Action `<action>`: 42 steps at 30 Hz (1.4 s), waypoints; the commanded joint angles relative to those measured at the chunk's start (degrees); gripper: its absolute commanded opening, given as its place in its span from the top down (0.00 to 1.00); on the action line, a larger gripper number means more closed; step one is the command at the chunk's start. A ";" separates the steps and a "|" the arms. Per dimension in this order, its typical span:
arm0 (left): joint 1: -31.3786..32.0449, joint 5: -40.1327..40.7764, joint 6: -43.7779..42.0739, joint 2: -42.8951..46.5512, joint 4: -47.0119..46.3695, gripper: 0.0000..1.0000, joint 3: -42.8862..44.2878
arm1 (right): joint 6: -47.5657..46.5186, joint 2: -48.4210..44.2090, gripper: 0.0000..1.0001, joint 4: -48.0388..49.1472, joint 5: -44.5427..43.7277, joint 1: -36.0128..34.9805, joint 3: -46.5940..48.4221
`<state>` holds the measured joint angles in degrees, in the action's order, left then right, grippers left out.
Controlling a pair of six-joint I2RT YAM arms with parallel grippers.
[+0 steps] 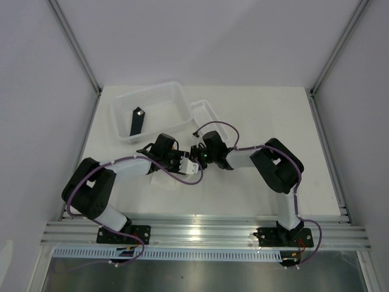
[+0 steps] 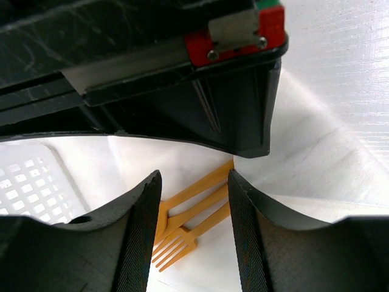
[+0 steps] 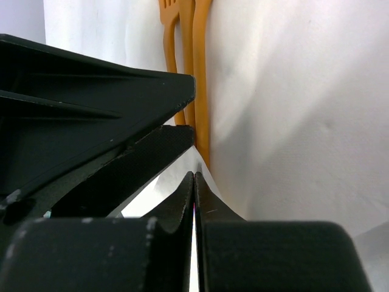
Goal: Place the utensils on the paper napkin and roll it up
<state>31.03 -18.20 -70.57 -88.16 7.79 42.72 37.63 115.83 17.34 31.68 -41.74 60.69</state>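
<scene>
Three orange utensils [image 2: 198,206], one a fork [image 2: 175,249], lie side by side on the white paper napkin [image 2: 316,158]. My left gripper [image 2: 194,176] is open and straddles them, one finger [image 2: 137,243] on each side. The right gripper [image 2: 246,146] reaches in from above them. In the right wrist view the right gripper [image 3: 194,176] is shut, with the paper napkin [image 3: 292,121] pinched into a peak at its tips. The utensils [image 3: 201,73] run away from it. In the top view both grippers, left [image 1: 192,164] and right [image 1: 198,154], meet at mid-table and hide part of the napkin.
A white perforated tray [image 1: 159,97] at the back left holds a black flat bar [image 1: 137,120]. A smaller white tray [image 1: 206,112] sits to its right. A corner of a perforated tray [image 2: 30,182] shows left of my left fingers.
</scene>
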 commanded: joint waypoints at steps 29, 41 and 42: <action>0.44 0.44 -0.36 -2.37 -1.91 0.48 2.28 | -1.69 -12.83 1.00 -12.69 -18.86 5.96 -6.90; 0.79 1.32 0.60 -2.19 -1.90 0.48 2.54 | 3.68 -4.12 1.00 -1.09 -10.68 6.40 -7.25; 0.96 1.49 0.69 -2.28 -1.90 0.48 2.46 | 4.20 -3.86 1.00 -0.56 -10.24 6.40 -7.42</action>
<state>31.14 -16.53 -70.50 -90.17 6.57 43.31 40.58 109.71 14.85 20.16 -35.40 53.65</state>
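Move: About 4 cm ahead of the right hand, 6 cm to its right and 2 cm lower lies the napkin's free right edge. The utensils' middle is some 7 cm to that hand's left and 1 cm ahead; the small basket is about 14 cm ahead and 6 cm right. At the left hand, the folded flap sits roughly 3 cm back, 1 cm right and 2 cm below, the utensils 2 cm ahead and 3 cm left. Coming away from the handle ends, the right hand rises nearly 3 cm and swings about 9 cm right and 3 cm forward, turning clockwise some 20 degrees, then drops to the napkin's right edge and works back left about 2 cm against it, fingers practically shut. The left hand settles half a centimetre lower and keeps its half-open fingers at the folded flap. ##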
